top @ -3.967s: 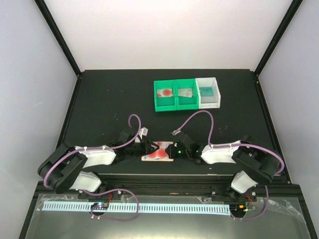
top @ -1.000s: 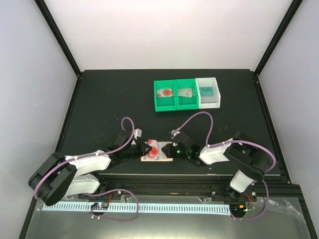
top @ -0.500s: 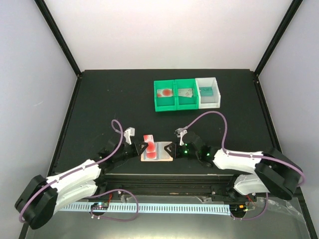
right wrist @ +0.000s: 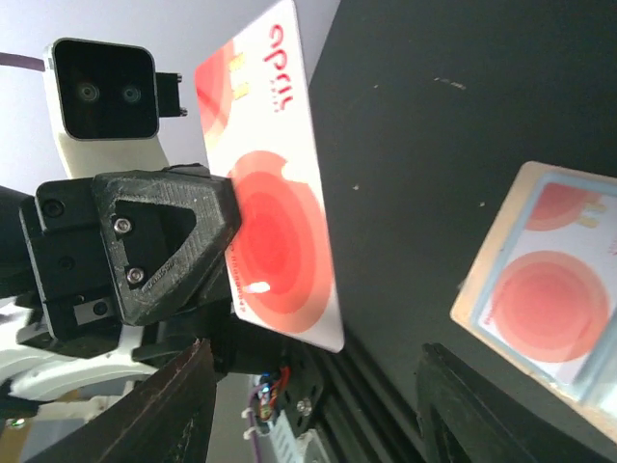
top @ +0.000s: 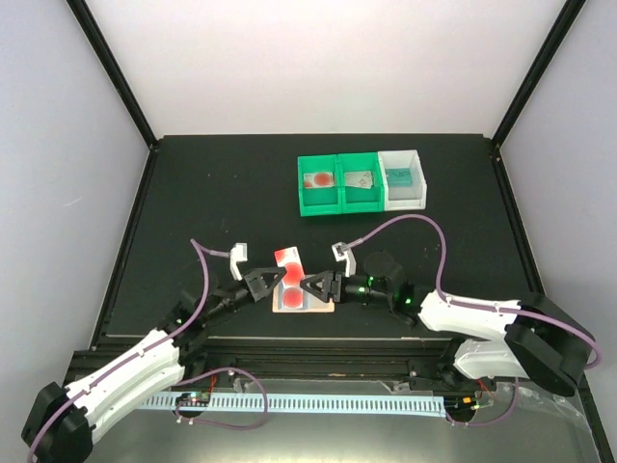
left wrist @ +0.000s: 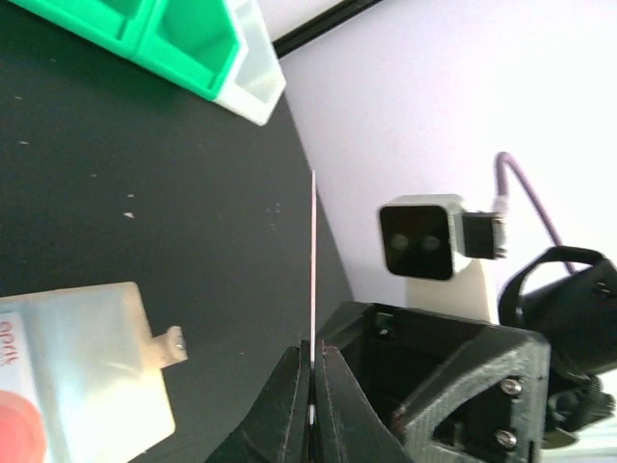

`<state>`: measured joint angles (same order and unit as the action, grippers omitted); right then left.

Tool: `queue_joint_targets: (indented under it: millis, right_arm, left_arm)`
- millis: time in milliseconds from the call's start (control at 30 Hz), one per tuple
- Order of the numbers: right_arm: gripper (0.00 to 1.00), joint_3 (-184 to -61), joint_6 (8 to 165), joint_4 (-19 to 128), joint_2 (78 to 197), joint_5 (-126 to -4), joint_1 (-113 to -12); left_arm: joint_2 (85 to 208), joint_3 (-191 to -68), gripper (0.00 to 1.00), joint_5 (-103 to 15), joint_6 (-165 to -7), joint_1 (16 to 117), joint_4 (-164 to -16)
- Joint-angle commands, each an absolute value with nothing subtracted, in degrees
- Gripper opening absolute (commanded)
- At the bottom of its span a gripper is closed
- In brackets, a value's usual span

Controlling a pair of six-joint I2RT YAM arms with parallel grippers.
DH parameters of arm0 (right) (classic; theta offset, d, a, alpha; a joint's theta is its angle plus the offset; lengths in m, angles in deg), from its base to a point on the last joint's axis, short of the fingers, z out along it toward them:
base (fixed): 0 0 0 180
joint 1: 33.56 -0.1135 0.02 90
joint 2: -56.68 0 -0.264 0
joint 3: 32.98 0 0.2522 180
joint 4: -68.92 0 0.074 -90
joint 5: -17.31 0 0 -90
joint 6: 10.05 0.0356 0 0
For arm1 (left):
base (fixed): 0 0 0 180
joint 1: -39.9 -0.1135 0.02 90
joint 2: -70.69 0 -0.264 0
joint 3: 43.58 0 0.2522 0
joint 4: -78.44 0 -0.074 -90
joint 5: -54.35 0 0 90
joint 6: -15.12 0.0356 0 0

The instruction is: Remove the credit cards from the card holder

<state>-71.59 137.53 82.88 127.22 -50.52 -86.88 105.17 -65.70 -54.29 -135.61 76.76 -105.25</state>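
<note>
The card holder (top: 301, 303) lies open and flat on the black table near the front edge, peach-rimmed with a pale panel; a red-blotch card (right wrist: 551, 301) still shows in its pocket. My left gripper (top: 273, 278) is shut on another credit card (top: 286, 258), pale with red blotches, held upright above the holder's left end. That held card (right wrist: 275, 227) faces the right wrist camera; in the left wrist view the card (left wrist: 313, 260) is edge-on between my shut gripper (left wrist: 310, 365). My right gripper (top: 316, 286) hovers open over the holder's right half, with its fingers (right wrist: 164, 415) empty.
Two green bins (top: 336, 196) and a white bin (top: 403, 198) stand in a row at the back right, each with a card inside. The table's front rail runs just below the holder. The two grippers face each other closely.
My left gripper has drawn the red-blotch card out of the holder and raised it up and back. My right gripper has opened and shifted left over the holder.
</note>
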Motion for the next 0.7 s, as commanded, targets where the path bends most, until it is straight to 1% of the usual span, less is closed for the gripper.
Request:
queue_joint_targets:
  millis: [0,100,167,233,367,400,433,467,567,633,667]
  right_arm:
    - [0.58,-72.6,142.0,90.3,128.6,-45.9,-86.7]
    - [0.56,-73.0,142.0,91.0,128.8,-45.2,-86.7]
    - [0.51,-73.2,141.8,91.3,129.0,-44.7,-86.7]
    - [0.42,-73.2,142.0,92.5,129.2,-44.0,-86.7]
    - [0.19,-72.7,141.6,94.0,129.2,-42.9,-86.7]
    - [0.11,-72.5,141.4,94.3,129.1,-42.7,-86.7]
    - [0.05,-72.2,140.9,94.5,129.0,-42.2,-86.7]
    - [0.02,-72.1,140.3,94.6,128.9,-41.6,-86.7]
    - [0.01,-71.8,136.9,93.0,127.5,-38.5,-86.6]
    - [0.01,-71.8,133.1,90.0,126.0,-35.7,-86.5]
    - [0.01,-71.9,130.7,87.7,124.8,-34.3,-86.6]
  left_arm:
    - [103.6,-63.6,0.01,-57.9,-140.2,76.6,-113.5]
    - [103.6,-63.0,0.02,-58.8,-141.4,76.6,-115.7]
    - [103.8,-62.9,0.02,-59.4,-141.9,76.6,-116.8]
    - [103.9,-62.8,0.02,-59.9,-142.3,76.6,-117.8]
    - [103.6,-62.9,0.02,-60.3,-142.7,76.6,-118.4]
    - [103.4,-63.0,0.02,-60.5,-142.7,76.6,-118.4]
    - [103.1,-63.1,0.05,-60.5,-142.7,76.6,-118.2]
    - [102.8,-63.2,0.11,-60.7,-142.6,76.6,-117.7]
    - [100.8,-64.0,0.33,-61.8,-141.4,76.6,-114.5]
    - [98.8,-64.9,0.42,-62.9,-139.2,76.6,-110.0]
    - [97.6,-65.6,0.44,-63.3,-137.7,76.6,-107.3]
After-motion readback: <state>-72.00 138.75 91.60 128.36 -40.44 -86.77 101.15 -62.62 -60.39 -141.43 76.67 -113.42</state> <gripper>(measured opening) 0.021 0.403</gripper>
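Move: Upright in the left fingers, the credit card has its middle about 2 cm to the right of the left hand and 1 cm above it. From the open right hand that same middle is some 2 cm to the left, level fore and aft, and 1 cm up. The card holder lies roughly 4 cm ahead of the right hand, 1 cm to its left and 14 cm below; the green tray is about 22 cm ahead, 7 cm to its right and 13 cm down. Passing the card across in mid-air: the right hand eases about 3 cm up, 2 cm back and a little left onto it, tips tilting up and swinging towards the base some 10 degrees, and its fingers shut, pinching the card. The left hand rises and draws back at much the same pace with the card, and only once the right has nearly closed do its fingers open, letting go. ##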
